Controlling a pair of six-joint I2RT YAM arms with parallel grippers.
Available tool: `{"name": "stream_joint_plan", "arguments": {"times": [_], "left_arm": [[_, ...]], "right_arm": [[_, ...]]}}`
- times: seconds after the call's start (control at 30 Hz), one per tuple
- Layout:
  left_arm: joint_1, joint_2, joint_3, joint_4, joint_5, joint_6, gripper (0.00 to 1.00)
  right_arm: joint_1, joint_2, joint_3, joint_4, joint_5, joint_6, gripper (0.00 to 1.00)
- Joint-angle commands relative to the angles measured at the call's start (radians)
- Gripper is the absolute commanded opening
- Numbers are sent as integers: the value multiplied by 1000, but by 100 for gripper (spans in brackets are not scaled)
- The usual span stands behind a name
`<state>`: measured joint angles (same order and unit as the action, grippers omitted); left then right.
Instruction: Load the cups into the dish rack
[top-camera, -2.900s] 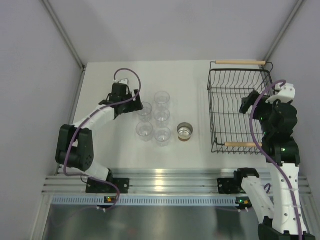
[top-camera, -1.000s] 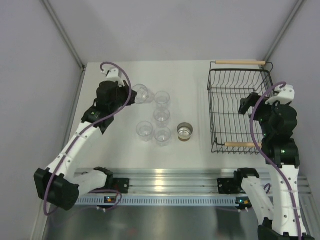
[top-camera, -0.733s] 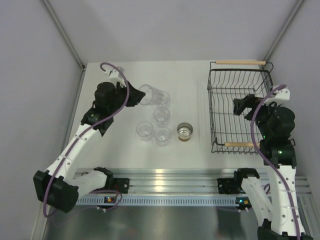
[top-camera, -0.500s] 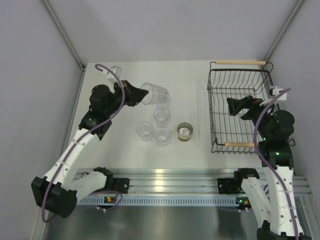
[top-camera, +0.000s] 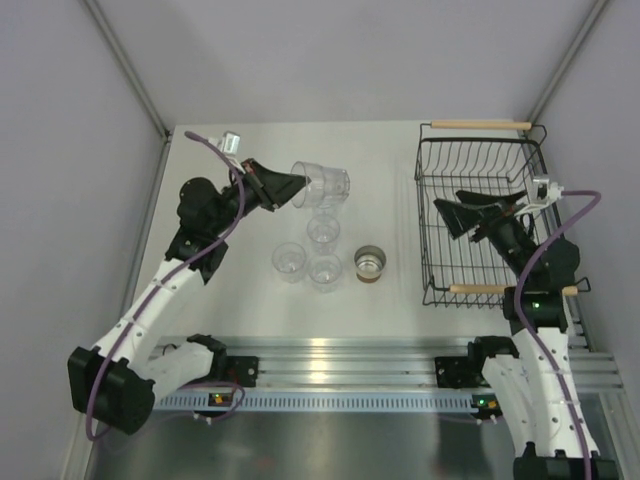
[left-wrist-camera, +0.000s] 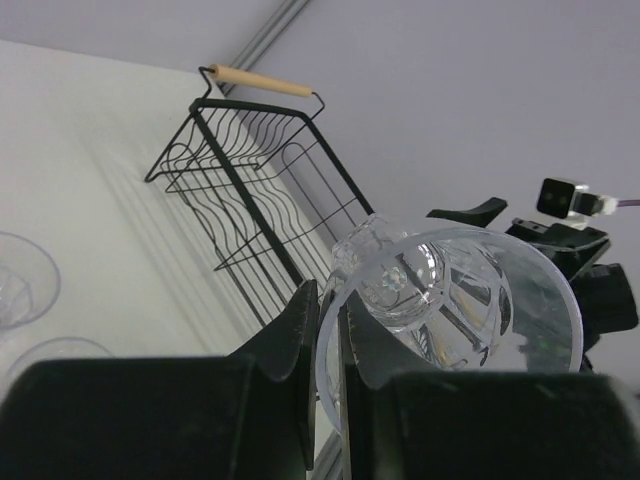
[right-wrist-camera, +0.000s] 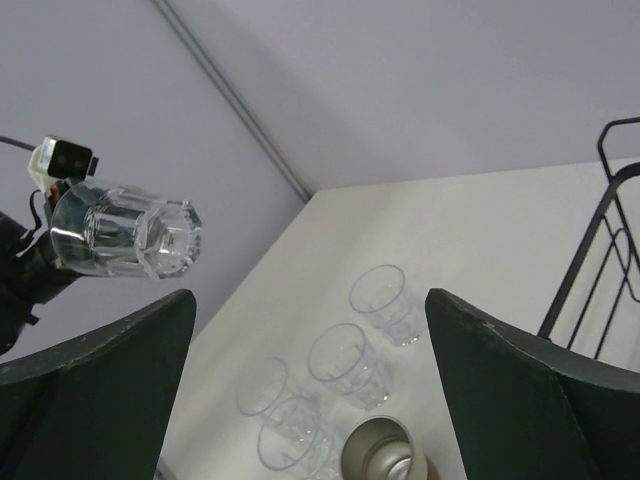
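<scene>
My left gripper (top-camera: 300, 187) (left-wrist-camera: 328, 300) is shut on the rim of a clear cup (top-camera: 325, 184) (left-wrist-camera: 450, 290) (right-wrist-camera: 125, 230), held on its side in the air with its base toward the right. Several clear cups (top-camera: 322, 229) (right-wrist-camera: 345, 360) and a shorter silver cup (top-camera: 371, 263) (right-wrist-camera: 385, 460) stand upright on the table below. The black wire dish rack (top-camera: 475, 125) (left-wrist-camera: 250, 170) sits at the right with no cups in it. My right gripper (top-camera: 450, 202) (right-wrist-camera: 308, 300) hangs open above the rack, pointing left toward the held cup, with nothing between its fingers.
The rack's near wooden handle (top-camera: 478, 288) lies close to the right arm. Grey walls close in the table on the left, back and right. A metal rail (top-camera: 320, 352) runs along the near edge by the arm bases.
The left arm has raised the cup off the table, tipped it sideways and carried it right. The right gripper has swung left over the rack and levelled toward the cup.
</scene>
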<state>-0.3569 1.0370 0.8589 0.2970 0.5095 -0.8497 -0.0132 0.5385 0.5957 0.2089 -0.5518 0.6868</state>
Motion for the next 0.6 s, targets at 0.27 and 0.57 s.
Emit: {"name": "stream_joint_plan", "arguments": {"times": [0.27, 0.57], "left_arm": [[-80, 104, -21, 452, 47, -264, 0], [-231, 228, 91, 474, -15, -229, 0]], "right_arm": [[5, 58, -125, 651, -175, 359, 99], [5, 143, -183, 1008, -204, 574, 99]]}}
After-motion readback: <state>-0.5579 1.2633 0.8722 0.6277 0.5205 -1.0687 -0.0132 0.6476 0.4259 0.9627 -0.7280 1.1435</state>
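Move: The cup already held by its rim in the left fingers has its middle about 24 cm to the right gripper's left and 4 cm farther out, at nearly the same height. That open gripper, where the cup is bound, lies some 29 cm to the left hand's right and 4 cm back. From the left hand, one standing cup is roughly 6 cm ahead, 5 cm right and 31 cm below. The steel cup is about 16 cm right, 3 cm back and equally low. The held cup, base leading, is carried about 8 cm to the right towards the right gripper, rising a couple of centimetres before sinking back, while the left wrist swings mostly clockwise and keeps its pinch. The right hand, wide open, drifts about 4 cm back, 4 cm up and 3 cm left, turning its fingers some 20 degrees counter-clockwise and tipping them upward to face the cup. ##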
